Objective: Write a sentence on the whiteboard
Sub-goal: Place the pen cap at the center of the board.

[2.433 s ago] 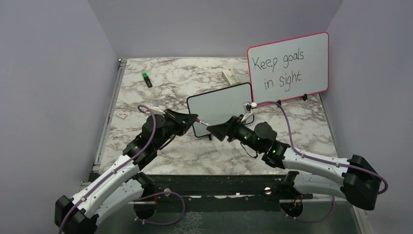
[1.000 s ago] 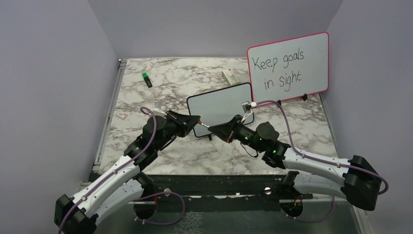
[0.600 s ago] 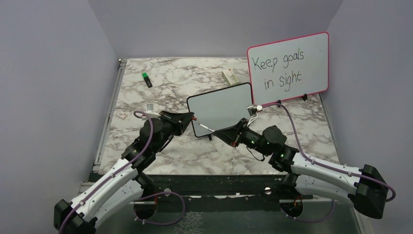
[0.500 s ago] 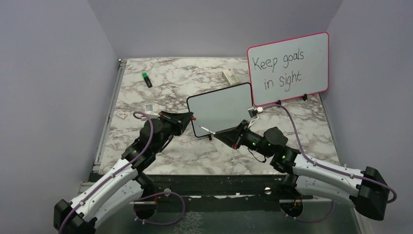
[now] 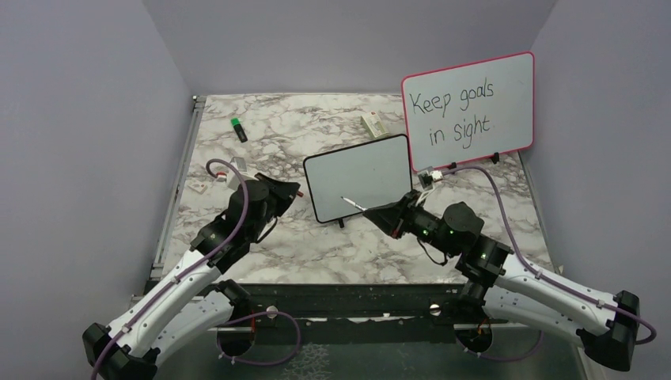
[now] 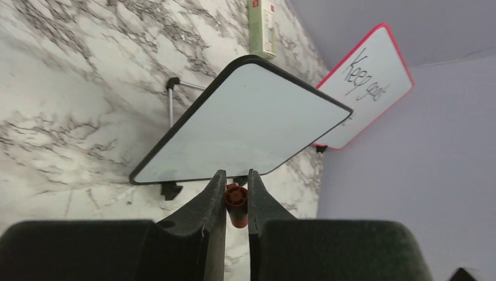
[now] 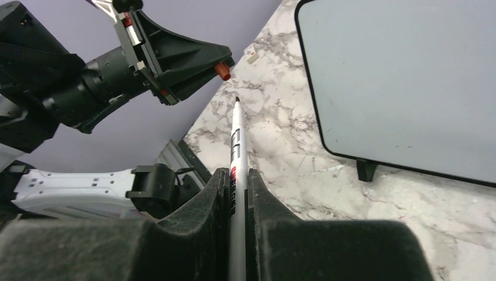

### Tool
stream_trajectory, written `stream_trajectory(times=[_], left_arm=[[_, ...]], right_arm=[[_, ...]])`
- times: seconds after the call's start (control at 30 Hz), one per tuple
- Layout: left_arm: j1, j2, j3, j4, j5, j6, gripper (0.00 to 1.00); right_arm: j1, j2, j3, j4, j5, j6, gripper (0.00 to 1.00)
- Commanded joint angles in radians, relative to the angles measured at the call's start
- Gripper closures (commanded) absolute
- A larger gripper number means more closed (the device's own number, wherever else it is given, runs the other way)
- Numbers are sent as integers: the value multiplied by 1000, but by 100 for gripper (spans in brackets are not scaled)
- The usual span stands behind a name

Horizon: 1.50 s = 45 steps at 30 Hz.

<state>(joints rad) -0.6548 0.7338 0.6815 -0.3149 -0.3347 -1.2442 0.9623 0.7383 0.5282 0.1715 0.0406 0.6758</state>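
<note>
The whiteboard (image 5: 360,186), small and black-framed, stands tilted on its black feet at the table's middle. Its face (image 6: 245,123) is blank; no sentence shows on it (image 7: 403,88). My left gripper (image 5: 294,192) sits left of the board, shut on a red marker cap (image 6: 236,202). Low in front of the board, my right gripper (image 5: 372,211) is shut on a white marker (image 7: 236,146). The bare tip points up-left over the board's lower edge (image 5: 345,199), and I cannot tell whether it touches. The right wrist view shows the cap (image 7: 222,71) in the left gripper's fingers, apart from the marker tip.
A larger pink-framed board (image 5: 467,103) with black writing stands at the back right. A green-capped marker (image 5: 239,129) lies at the back left, a small pale box (image 5: 373,123) behind the whiteboard. A small white tag (image 5: 195,187) lies by the table's left rail.
The two grippers met at the marker, then drew apart. The left pulled back left with the red cap; the right swung right with the uncapped marker, its tip now before the board.
</note>
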Motion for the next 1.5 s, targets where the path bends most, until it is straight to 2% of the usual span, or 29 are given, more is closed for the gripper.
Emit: stream_trajectory(times=[0.0, 0.3, 0.6, 0.83, 1.2, 1.47], left_arm=[[2, 35, 58, -170, -66, 243, 100], [47, 153, 99, -223, -76, 465, 100], [305, 402, 116, -173, 142, 645, 100], [426, 627, 228, -163, 227, 734, 100], [516, 918, 389, -154, 254, 815, 98], [522, 1031, 443, -164, 259, 848, 93]], right_arm=[[5, -32, 72, -159, 95, -100, 100], [5, -94, 102, -276, 174, -160, 100], [5, -117, 140, -343, 222, -217, 100], [6, -103, 167, -362, 242, -264, 100], [6, -35, 207, -376, 266, -326, 100], [6, 20, 225, -369, 271, -366, 100]])
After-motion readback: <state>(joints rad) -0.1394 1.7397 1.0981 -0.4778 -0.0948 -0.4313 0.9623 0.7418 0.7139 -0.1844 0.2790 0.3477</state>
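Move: On the open table left of the whiteboard is the spot for the pen cap, about 12 cm ahead of the left hand, 12 cm to its left and 22 cm below. The whiteboard's middle is 14 cm ahead, 15 cm right; a small white block is 15 cm ahead, 32 cm left, the green marker 38 cm ahead, 23 cm left. From the right hand, the whiteboard is some 22 cm ahead, 1 cm left, 17 cm down; the spot is 20 cm ahead, 27 cm left. Sinking some 20 cm, the left hand carries the already held pen cap left, then also forward, about 12 cm each way, to low over the bare table, its fingers turning to point steeply down and keeping their grip. The right hand, still gripping the uncapped pen, draws about 5 cm to its right and 3 cm forward, dipping the pen and swinging it clockwise. ##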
